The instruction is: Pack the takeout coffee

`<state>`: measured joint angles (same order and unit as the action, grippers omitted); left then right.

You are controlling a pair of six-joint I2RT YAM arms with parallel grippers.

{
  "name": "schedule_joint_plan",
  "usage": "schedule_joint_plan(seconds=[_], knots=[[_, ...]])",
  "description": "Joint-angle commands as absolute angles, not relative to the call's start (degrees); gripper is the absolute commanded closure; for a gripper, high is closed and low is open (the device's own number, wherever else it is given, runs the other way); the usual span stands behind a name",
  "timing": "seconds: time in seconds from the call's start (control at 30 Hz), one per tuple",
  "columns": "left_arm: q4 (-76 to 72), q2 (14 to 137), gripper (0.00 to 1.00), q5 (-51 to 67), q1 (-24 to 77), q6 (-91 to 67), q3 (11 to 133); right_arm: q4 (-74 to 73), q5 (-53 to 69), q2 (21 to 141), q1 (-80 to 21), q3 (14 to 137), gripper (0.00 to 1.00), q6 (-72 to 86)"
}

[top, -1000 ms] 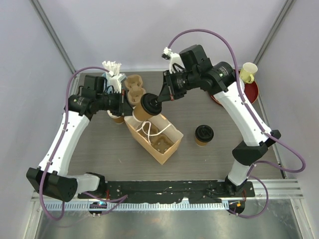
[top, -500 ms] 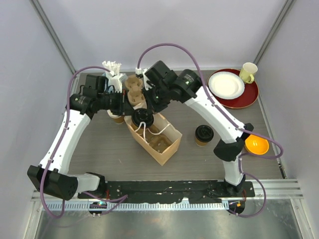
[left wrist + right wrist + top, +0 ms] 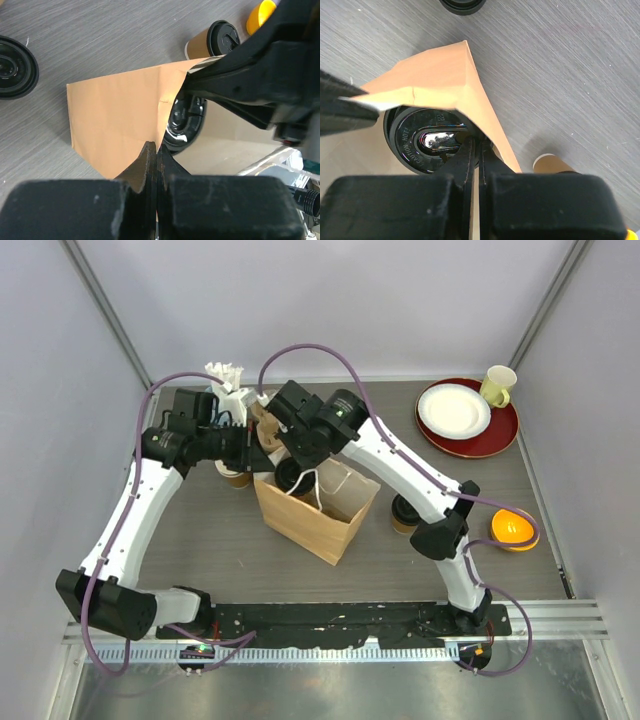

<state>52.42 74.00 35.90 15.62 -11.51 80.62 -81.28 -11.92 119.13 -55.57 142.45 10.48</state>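
A brown paper bag (image 3: pixel 310 525) stands mid-table with its mouth towards the left arm. My left gripper (image 3: pixel 252 452) is shut on the bag's upper edge (image 3: pixel 115 110), its jaws pressed together on the paper (image 3: pixel 156 150). My right gripper (image 3: pixel 476 145) is shut on the rim of a takeout coffee's black lid (image 3: pixel 420 142). That cup (image 3: pixel 288 478) sits inside the bag's mouth (image 3: pixel 185 120). A second kraft cup with a black lid (image 3: pixel 404 515) stands on the table right of the bag (image 3: pixel 212 40), partly hidden by the right arm.
Another black-lidded cup (image 3: pixel 237 478) stands under the left wrist (image 3: pixel 15 65). A pulp cup carrier (image 3: pixel 268 410) and white straws (image 3: pixel 225 375) are behind the bag. At the back right are a red plate (image 3: pixel 503 428) and a yellow mug (image 3: pixel 498 385). An orange bowl (image 3: pixel 512 528) lies right.
The right arm has swung left and lowered its cup from above the bag into the bag's mouth. The bag now stands more upright. The left gripper has stayed on the bag's edge.
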Motion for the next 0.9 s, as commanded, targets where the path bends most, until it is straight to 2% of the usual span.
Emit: schedule_joint_plan(seconds=[0.0, 0.17, 0.4, 0.6, 0.87], knots=[[51.07, 73.48, 1.00, 40.25, 16.00, -11.25, 82.53, -80.07, -15.12, 121.37, -56.69, 142.12, 0.99, 6.61], [49.40, 73.83, 1.00, 39.64, 16.00, -10.64, 81.04, -79.11, -13.90, 122.08, -57.30, 138.88, 0.99, 2.29], [46.06, 74.00, 1.00, 39.11, 15.91, -10.55, 78.49, -63.99, -5.98, 116.45, -58.09, 124.64, 0.99, -4.74], [46.93, 73.92, 1.00, 38.15, 15.47, -8.70, 78.05, -65.13, -1.85, 117.78, -58.01, 121.92, 0.99, -9.05], [46.41, 74.00, 1.00, 34.19, 15.03, -7.73, 81.03, -66.71, -1.49, 111.55, -58.45, 116.37, 0.99, -9.67]])
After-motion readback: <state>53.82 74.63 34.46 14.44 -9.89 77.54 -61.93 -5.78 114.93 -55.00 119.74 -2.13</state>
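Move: The right hand, its fingers already shut on the held cup's black lid rim, is just inside the bag mouth; the carrier on the bag floor lies about 18 cm below, 1 cm ahead and 3 cm to the right. The other lidded cup stands some 24 cm right, 2 cm back and 15 cm below; the loose black lid is about 9 cm ahead, 9 cm left and 19 cm below. From the left hand, already pinching the bag rim, the carrier is about 11 cm right, level and 19 cm below. The right hand keeps its pinch on the lid rim and lowers the cup about 6 cm down inside the bag towards the carrier, quickly at first and then easing, with a drift of some 2 cm to the left while the wrist turns about 15 degrees counter-clockwise. Beside it the left hand stays shut on the rim corner and sinks some 3 cm, edging about 1 cm left, so that this side of the mouth comes down with the cup going in. ##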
